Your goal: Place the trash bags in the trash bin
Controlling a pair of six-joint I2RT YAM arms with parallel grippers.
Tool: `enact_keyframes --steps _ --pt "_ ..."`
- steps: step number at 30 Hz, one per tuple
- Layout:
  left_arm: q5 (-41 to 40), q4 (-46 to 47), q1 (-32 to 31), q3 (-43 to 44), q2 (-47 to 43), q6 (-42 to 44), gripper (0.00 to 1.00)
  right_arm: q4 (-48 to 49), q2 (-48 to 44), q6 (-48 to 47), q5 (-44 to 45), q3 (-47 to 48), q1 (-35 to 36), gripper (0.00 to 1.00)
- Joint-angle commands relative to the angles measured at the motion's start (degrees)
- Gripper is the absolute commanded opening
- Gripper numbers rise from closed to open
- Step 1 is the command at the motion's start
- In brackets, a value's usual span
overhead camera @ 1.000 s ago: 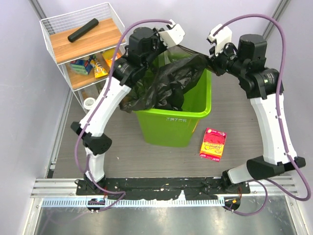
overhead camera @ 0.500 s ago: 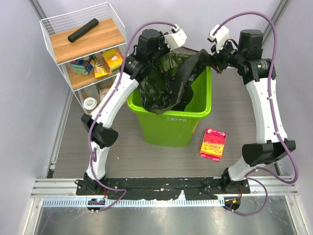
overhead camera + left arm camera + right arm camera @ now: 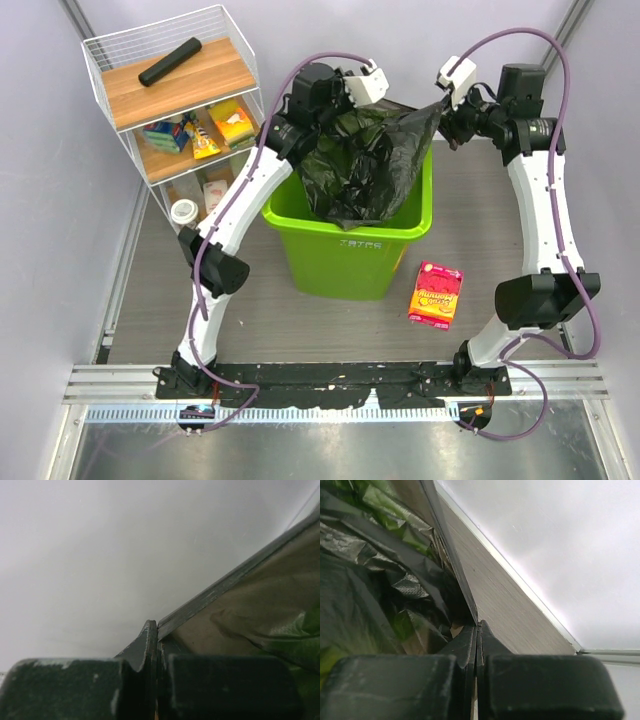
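The glossy black trash bag hangs stretched between both grippers over the lime-green trash bin, and its lower folds drop inside the bin. My left gripper is shut on the bag's left edge above the bin's back left corner. My right gripper is shut on the bag's right edge above the back right corner. In the left wrist view the taut bag edge runs out from the shut left gripper. The right wrist view has crinkled bag film leading into the shut right gripper.
A white wire shelf stands at the back left, with a rolled black cylinder on its wooden top and small packets on the lower boards. A red snack packet lies on the floor right of the bin.
Both grippers moved lower with the bag. The bag, earlier draped over the bin's left rim, now hangs centred over the opening.
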Motion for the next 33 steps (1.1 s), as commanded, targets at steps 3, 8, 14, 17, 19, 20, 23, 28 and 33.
enact_keyframes --steps 3,8,14,17,19,20,23,28,33 --pt "-12.69 5.48 9.09 4.25 -0.28 2.55 0.0 -3.13 -1.4 -2.5 5.65 -3.16 -5.33 0.01" --pt "-10.32 2.84 11.46 3.82 -2.47 -0.26 0.0 -1.55 -4.21 -3.12 4.15 -7.82 -5.33 0.01" --pt "-7.86 0.91 14.62 2.67 -4.49 -2.11 0.0 -0.85 -6.14 -2.86 3.45 -10.37 -5.42 0.01" --pt "-6.98 -0.58 15.94 2.67 -4.76 -2.38 0.0 -0.32 -7.2 -2.33 2.75 -11.25 -5.42 0.01" --pt "-6.19 -1.46 16.82 2.67 -4.85 -2.64 0.01 -0.05 -7.55 -1.89 2.31 -11.69 -5.33 0.01" --pt "-5.75 -1.99 17.26 2.76 -5.11 -2.99 0.02 0.03 -7.64 -1.8 2.31 -11.61 -5.33 0.01" --pt "-4.78 -3.22 18.32 2.85 -5.11 -3.52 0.08 0.21 -7.9 -1.45 2.22 -11.78 -5.42 0.01" --pt "-4.69 -3.31 19.9 3.29 -5.46 -5.27 0.15 0.47 -8.17 -0.31 1.61 -11.25 -5.42 0.01" --pt "-3.2 -4.63 20.34 3.81 -6.95 -9.4 0.26 0.12 -8.34 0.66 0.73 -10.2 -5.42 0.01"
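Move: Behind and below the left hand, the middle of the trash bin's opening lies about 18 cm back, 3 cm to its left and 10 cm down. Of the same hand, the wire shelf stands some 29 cm to the left and 3 cm back, its middle about 20 cm lower. From the right hand the bin opening is roughly 12 cm back, 17 cm left and 7 cm down; the red box lies some 28 cm back and 1 cm left, about 36 cm below. Stretching the trash bag's mouth across the bin, the left hand goes forward a little, then about 7 cm left towards the shelf, tipping its fingers down and rolling slightly; near the end its fingers part partway, the bag edge still lying on one finger. The right hand keeps its corner pinched, sinking and drawing back some 2 cm. ##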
